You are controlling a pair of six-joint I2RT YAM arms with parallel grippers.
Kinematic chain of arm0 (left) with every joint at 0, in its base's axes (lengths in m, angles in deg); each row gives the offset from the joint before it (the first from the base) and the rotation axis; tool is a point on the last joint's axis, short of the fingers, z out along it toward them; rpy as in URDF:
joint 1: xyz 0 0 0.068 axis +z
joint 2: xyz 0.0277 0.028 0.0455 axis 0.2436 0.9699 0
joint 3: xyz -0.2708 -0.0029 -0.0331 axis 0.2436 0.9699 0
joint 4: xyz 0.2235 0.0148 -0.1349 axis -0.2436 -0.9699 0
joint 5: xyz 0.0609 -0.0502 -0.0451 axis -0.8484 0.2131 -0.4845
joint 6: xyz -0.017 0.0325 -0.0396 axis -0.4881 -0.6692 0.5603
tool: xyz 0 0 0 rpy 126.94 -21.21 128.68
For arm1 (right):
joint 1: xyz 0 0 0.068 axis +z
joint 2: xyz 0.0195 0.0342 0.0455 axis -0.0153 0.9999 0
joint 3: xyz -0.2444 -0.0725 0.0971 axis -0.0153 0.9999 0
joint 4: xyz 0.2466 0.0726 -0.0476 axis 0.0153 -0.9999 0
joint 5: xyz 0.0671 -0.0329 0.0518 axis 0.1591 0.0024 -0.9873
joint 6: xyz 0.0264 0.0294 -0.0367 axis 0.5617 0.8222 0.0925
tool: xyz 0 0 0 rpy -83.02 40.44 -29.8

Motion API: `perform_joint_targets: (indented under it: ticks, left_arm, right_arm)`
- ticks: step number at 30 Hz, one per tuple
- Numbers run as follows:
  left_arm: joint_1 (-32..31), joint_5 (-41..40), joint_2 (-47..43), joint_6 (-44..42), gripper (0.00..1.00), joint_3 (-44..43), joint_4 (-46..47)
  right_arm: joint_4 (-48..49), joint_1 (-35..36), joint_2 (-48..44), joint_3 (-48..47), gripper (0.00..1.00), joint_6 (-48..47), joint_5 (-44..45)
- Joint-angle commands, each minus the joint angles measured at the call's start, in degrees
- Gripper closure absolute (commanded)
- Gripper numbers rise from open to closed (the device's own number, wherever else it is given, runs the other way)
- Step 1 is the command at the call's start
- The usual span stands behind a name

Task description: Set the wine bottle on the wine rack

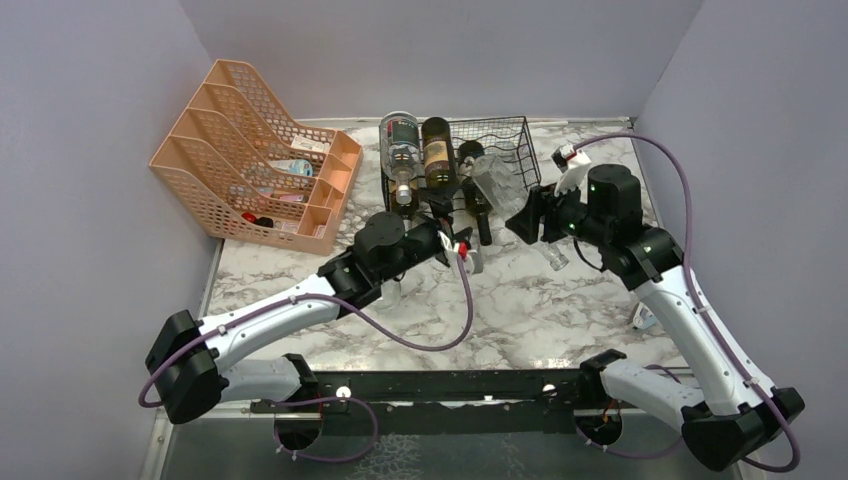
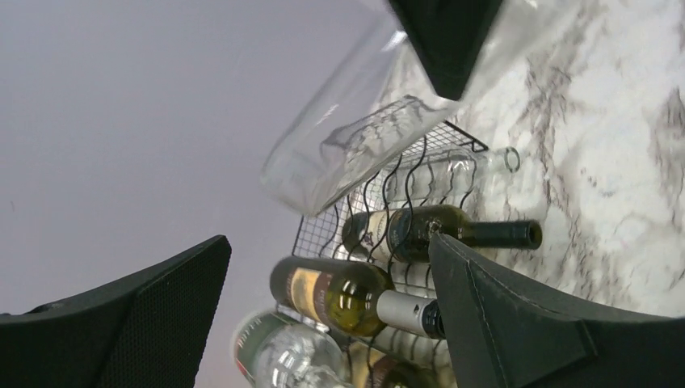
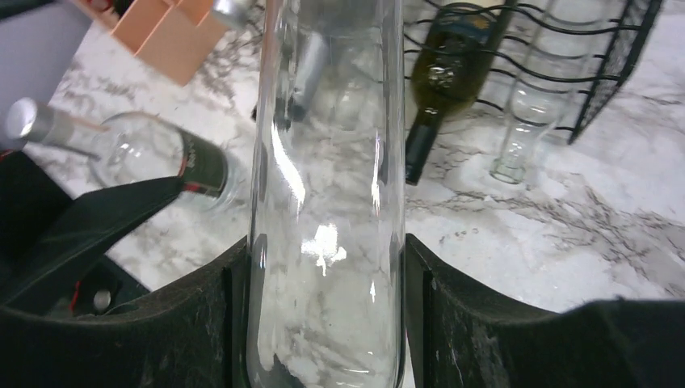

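A clear empty wine bottle (image 3: 327, 202) is clamped between the black fingers of my right gripper (image 3: 325, 267), which is shut on its body. In the top view the bottle (image 1: 495, 182) hangs tilted over the front right of the black wire wine rack (image 1: 505, 135), with the right gripper (image 1: 520, 210) to the right of it. My left gripper (image 1: 468, 250) stands wide open just in front of the rack, holding nothing. In its wrist view the left gripper (image 2: 331, 315) faces the wine rack (image 2: 404, 174) and the held bottle (image 2: 339, 153) above it.
Other bottles lie on the rack: a clear one with a green label (image 1: 400, 140), a dark one with a tan label (image 1: 436, 150), a dark green one (image 3: 452, 73) and a clear one (image 3: 525, 121). A peach mesh organizer (image 1: 260, 150) stands at the back left.
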Motion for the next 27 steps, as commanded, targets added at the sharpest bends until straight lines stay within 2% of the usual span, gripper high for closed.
perform_joint_targets:
  ticks: [1, 2, 4, 6, 8, 15, 21, 27]
  left_arm:
    - [-0.21, -18.9, -1.76, 30.13, 0.01, -5.39, 2.8]
    - [-0.13, -22.74, -1.41, 33.0, 0.01, -7.81, -0.03]
    - [-0.12, -24.12, -0.75, 35.41, 0.01, -11.89, -6.2]
    - [-0.04, -25.99, -0.95, 39.83, 0.01, -12.84, -7.01]
    - [0.24, -26.56, -1.26, 43.88, 0.01, -12.84, -7.24]
    - [0.93, -24.47, -1.37, 56.46, 0.01, -17.56, -19.89]
    - [0.93, -24.71, -4.26, 60.57, 0.01, -17.77, -24.05]
    - [1.0, -25.29, -7.49, 58.27, 0.01, -20.4, -30.45]
  right_arm:
    - [8.08, 0.21, 1.95, -2.72, 0.99, 5.87, 11.79]
    - [9.11, 0.22, 2.89, -2.76, 0.99, 6.51, 12.35]
    - [11.01, 0.18, 5.04, -3.12, 0.99, 7.88, 13.89]
    - [13.44, 0.2, 7.61, -3.45, 0.99, 8.92, 14.93]
    - [16.05, 0.16, 10.49, -3.98, 0.99, 9.7, 14.94]
    - [25.09, 0.19, 21.81, -6.91, 0.99, 10.53, 14.92]
    - [30.95, 0.17, 30.67, -9.69, 0.99, 11.99, 16.38]
    - [36.09, 0.18, 38.27, -12.44, 0.99, 11.42, 20.78]
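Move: From the right hand, which already grips the clear bottle, the free upper place on the rack is about 20 cm ahead, 6 cm left and 11 cm down. The yellow-label bottle lies some 10 cm left of that place. The dark low bottle is 18 cm ahead, 6 left and 17 below the hand, the low clear bottle equally far ahead and deep, 2 right. From the left hand the place is roughly 20 cm ahead, 4 right, 13 down. Carry the clear bottle in the closed right gripper forward about 18 cm to the rack, sinking steadily some 8 cm and easing slightly left, while turning it about 20 degrees clockwise. Meanwhile take the empty, open left gripper up and left out of the way, then let it sink partly back, rolling and swinging its fingers round to point forward and down. ##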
